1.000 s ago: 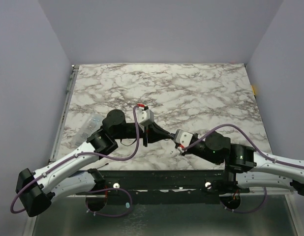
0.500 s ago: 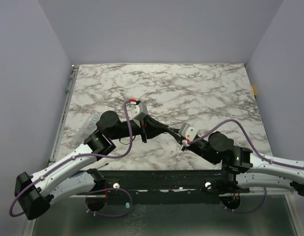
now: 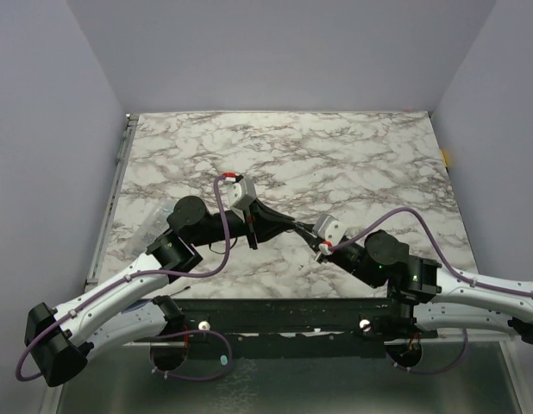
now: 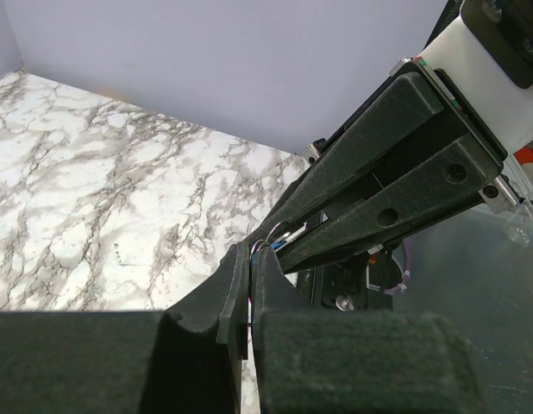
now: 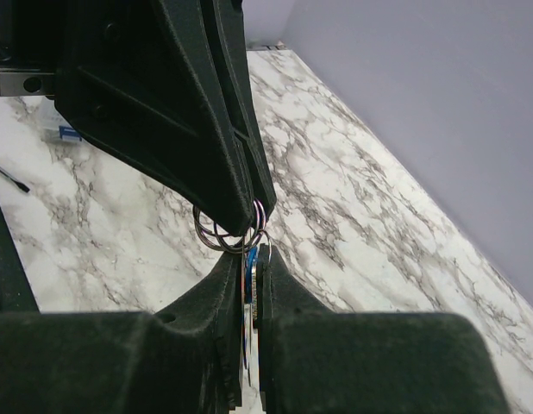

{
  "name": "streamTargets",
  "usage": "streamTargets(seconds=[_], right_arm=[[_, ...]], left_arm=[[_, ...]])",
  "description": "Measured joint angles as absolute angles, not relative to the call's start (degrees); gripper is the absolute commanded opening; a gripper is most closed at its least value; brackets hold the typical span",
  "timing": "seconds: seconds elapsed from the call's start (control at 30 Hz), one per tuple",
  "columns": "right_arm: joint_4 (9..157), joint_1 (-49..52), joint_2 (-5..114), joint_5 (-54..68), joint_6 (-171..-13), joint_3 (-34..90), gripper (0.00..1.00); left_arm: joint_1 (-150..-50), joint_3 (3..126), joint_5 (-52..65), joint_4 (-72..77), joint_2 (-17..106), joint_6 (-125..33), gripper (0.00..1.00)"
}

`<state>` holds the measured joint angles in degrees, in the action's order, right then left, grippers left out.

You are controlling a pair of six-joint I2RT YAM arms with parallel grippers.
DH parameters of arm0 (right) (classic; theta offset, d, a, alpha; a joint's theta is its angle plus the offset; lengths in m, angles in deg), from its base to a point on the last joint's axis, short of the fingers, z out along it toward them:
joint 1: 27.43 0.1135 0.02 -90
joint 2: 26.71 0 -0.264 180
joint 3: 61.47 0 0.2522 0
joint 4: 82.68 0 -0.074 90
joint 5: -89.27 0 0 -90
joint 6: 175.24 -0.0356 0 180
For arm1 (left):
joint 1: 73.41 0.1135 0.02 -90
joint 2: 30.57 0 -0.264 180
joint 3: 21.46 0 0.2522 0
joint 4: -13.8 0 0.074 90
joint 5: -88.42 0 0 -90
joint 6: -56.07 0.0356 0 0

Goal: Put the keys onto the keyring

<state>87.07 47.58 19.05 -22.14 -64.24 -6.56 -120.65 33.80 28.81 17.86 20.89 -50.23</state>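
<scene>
My two grippers meet tip to tip above the marble table (image 3: 353, 164), near its front middle. The left gripper (image 3: 292, 225) (image 4: 251, 252) is shut on the keyring (image 5: 216, 245), whose thin grey wire loops hang from its tips. In the right wrist view its black fingers (image 5: 197, 129) come down from the top. Just below the loops, the right gripper (image 3: 304, 231) (image 5: 253, 254) is shut on the keys: a blue-headed key (image 5: 250, 267) and flat silver metal show in the slit between its pads. The keys touch the loops; I cannot tell whether any is threaded on.
A clear plastic packet (image 3: 154, 220) lies on the table's left side, beside the left arm's elbow. A metal rail (image 3: 118, 164) runs along the left edge. Purple walls close in the back and both sides.
Over the last second both grippers, still tip to tip, moved away from the near edge toward the table's middle and the left wrist swung left. Little has moved in the last half second.
</scene>
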Motion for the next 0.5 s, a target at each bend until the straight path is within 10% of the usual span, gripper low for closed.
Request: streamTargets(seconds=[0.5], right_arm=[[74.6,47.6,18.3,-19.9,-62.2,-1.0,0.01]], left_arm=[[-120.2,33.7,30.1,17.1,16.5,-45.2,0.75]])
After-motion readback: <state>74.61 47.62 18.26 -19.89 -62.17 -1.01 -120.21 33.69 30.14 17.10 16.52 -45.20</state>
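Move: The keyring's springy coil is still caught in the left fingertips, its middle about 1 cm to the right of the left hand point. The blue key bunch lies some 4 cm to that hand's right and 1 cm back, roughly level, pinched by the right fingers. From the right hand, the keyring is about 3 cm to the left and 1 cm ahead, near the same height, with the keys between its own pads. The left fingers let go of the keyring, opening from nearly shut to about two-thirds, then the hand backs off up and to its left, about 2.5 cm in all with a little back. The right hand keeps its pinch on the keys, easing about 1 cm right and back while its fingertips dip slightly. ##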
